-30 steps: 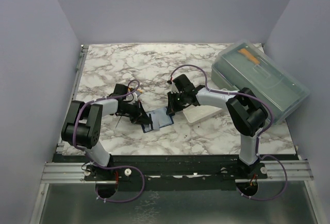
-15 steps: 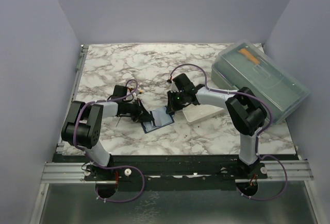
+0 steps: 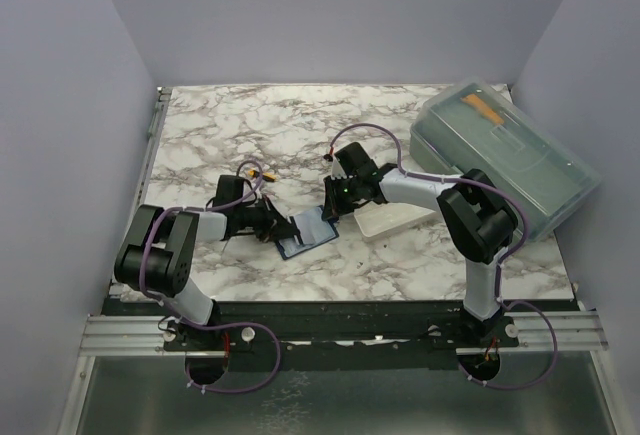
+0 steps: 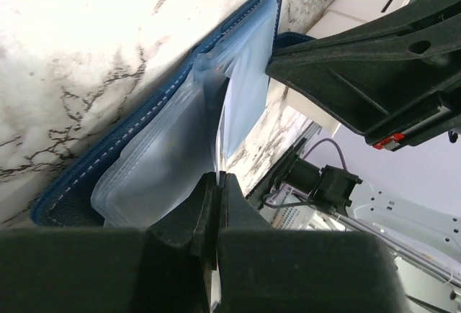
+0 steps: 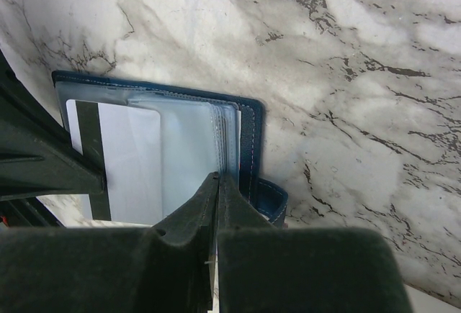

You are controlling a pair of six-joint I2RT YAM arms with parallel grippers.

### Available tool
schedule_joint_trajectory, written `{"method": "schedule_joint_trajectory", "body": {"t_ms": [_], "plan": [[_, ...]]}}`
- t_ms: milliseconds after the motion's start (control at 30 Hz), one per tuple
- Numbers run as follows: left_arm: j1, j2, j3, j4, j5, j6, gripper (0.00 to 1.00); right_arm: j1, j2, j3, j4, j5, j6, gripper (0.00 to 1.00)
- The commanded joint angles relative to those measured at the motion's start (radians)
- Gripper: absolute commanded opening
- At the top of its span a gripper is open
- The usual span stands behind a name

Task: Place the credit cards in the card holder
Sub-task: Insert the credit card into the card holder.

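Observation:
The navy card holder lies open on the marble between my two grippers. My left gripper comes at it from the left and is shut on the near edge of a pale credit card. The far end of that card sits among the holder's clear sleeves. In the right wrist view the card shows a black stripe in front of a sleeve. My right gripper is shut on the sleeves beside the navy edge of the card holder, opposite the left gripper.
A white tray lies just right of the holder, under the right arm. A large translucent grey-green box stands tilted at the back right. A small yellow-and-black object sits behind the left arm.
The left arm has shifted a little at the holder. The holder's raised left flap has come down. The right arm has barely moved.

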Motion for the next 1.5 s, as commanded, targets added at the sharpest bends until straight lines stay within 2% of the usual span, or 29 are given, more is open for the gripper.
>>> {"method": "schedule_joint_trajectory", "body": {"t_ms": [0, 400, 800, 867, 967, 1033, 1167, 1333, 1467], "plan": [[0.001, -0.023, -0.053, 0.149, -0.086, -0.078, 0.00, -0.015, 0.052, -0.011, -0.037, 0.008, -0.038, 0.05], [-0.044, -0.032, -0.122, 0.383, -0.135, -0.202, 0.00, -0.015, 0.051, -0.021, -0.021, -0.019, -0.024, 0.05], [-0.064, 0.000, -0.132, 0.394, -0.151, -0.170, 0.00, -0.015, 0.033, -0.001, -0.047, -0.008, -0.031, 0.08], [-0.064, -0.010, -0.130, 0.358, -0.164, -0.164, 0.04, -0.014, 0.030, 0.000, -0.053, -0.003, -0.035, 0.08], [-0.068, -0.049, -0.114, 0.246, -0.210, -0.120, 0.24, -0.014, 0.021, 0.001, -0.064, 0.008, -0.041, 0.08], [-0.073, -0.085, -0.085, 0.128, -0.258, -0.059, 0.33, -0.015, 0.018, 0.001, -0.068, 0.008, -0.045, 0.08], [-0.074, -0.140, -0.039, -0.058, -0.344, 0.011, 0.44, -0.015, 0.018, 0.003, -0.073, 0.009, -0.048, 0.08], [-0.080, -0.169, -0.019, -0.124, -0.375, 0.026, 0.47, -0.015, 0.024, 0.007, -0.067, -0.002, -0.044, 0.08], [-0.108, -0.145, 0.005, -0.137, -0.398, 0.025, 0.42, -0.014, 0.025, 0.007, -0.063, -0.011, -0.043, 0.08]]}}
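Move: The left hand still pinches the credit card by its black-striped edge. The clear sleeve on the right half of the card holder is the target, its middle some 4 cm to that hand's right, level fore and aft and about 1 cm below. The white tray lies about 22 cm right and 4 cm farther out; the yellow clip is 8 cm left and 13 cm farther out. From the right hand, at the sleeves' outer edge, the sleeve's middle is about 3 cm left, 2 cm back and 1 cm below. Forward and to the right by about 1.5 cm, the left hand edges the pinched card towards the clear sleeve after first turning slightly counter-clockwise on the spot. It pauses, then opens its fingers about halfway and lets go of the card, backing off some 2 cm to the left while its left side rolls up. The right hand stays put, keeping its fingers on the sleeves' outer edge. ##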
